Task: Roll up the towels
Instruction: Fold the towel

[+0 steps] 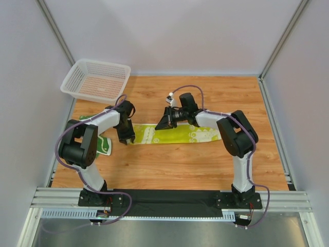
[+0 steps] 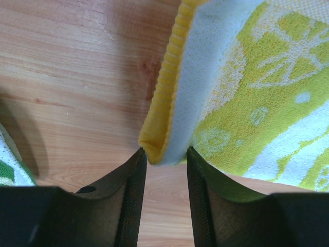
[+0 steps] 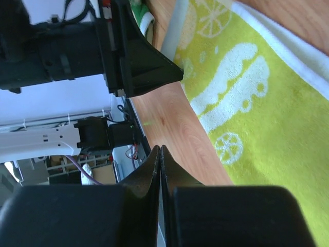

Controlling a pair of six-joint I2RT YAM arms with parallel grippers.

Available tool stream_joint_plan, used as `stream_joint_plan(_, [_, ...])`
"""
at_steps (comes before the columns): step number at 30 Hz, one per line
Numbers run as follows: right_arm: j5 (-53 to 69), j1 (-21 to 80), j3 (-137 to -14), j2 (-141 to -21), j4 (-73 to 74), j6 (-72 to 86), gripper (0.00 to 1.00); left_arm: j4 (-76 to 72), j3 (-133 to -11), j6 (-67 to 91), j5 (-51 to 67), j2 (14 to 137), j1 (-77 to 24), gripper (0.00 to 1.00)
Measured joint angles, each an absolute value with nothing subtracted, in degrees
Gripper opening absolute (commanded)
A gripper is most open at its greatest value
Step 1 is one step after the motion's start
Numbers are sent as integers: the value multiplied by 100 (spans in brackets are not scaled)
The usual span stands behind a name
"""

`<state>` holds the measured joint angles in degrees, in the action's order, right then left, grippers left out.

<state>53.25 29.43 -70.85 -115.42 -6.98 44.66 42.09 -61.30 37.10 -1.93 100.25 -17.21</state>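
Observation:
A long yellow-green towel [image 1: 180, 134] with white patterns lies flat across the middle of the table. My left gripper [image 1: 127, 138] is at its left end. In the left wrist view the towel's [image 2: 247, 103] end is turned up into a fold, and that fold sits between the open tips of my left gripper [image 2: 167, 154]. My right gripper [image 1: 163, 123] hovers shut and empty over the towel's left part, its fingers pressed together [image 3: 160, 149] beside the towel [image 3: 267, 103]. A second towel [image 1: 104, 145], green with cream swirls, lies partly under the left arm.
A white mesh basket [image 1: 95, 80] stands at the back left corner. Grey walls close in the table on the left, right and back. The black base rail [image 1: 169, 198] runs along the near edge.

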Motion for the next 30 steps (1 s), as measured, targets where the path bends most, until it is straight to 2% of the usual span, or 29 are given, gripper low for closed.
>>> stream_joint_plan(7, [5352, 3361, -7185, -12223, -884, 4495, 0, 4202, -6117, 3701, -193, 10016, -1697, 42])
stream_joint_plan(18, [4615, 3208, -6989, -12309, 187, 3638, 0, 4211, -6045, 3669, -25, 9963, -1426, 42])
stream_joint_plan(30, [5006, 2510, -5704, -11675, -270, 3664, 0, 4226, -6001, 3577, 104, 9933, -1197, 40])
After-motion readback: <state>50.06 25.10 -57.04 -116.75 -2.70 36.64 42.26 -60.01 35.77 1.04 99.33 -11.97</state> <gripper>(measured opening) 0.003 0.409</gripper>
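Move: The left gripper already has the towel's near-left corner between its fingertips; the folded towel's middle is some 21 cm to its right and 4 cm ahead, and the green towel about 15 cm left and 3 cm ahead. The shut right gripper hovers: the bit of near edge it makes for lies roughly 10 cm below, 4 cm back and 5 cm right, the towel's middle 8 cm right and 1 cm ahead, equally low. The left gripper stands 13 cm left of it and 3 cm back. The right hand's shut fingertips, pointing left and down, come to bear on the towel's near edge: the hand sinks almost 10 cm while easing back about 4, drifting slightly left at first, then sweeps right low along that edge, steepening its fingers some 10 degrees. The left hand keeps its fingers about the near-left corner and draws it left, itself moving 2 cm. ##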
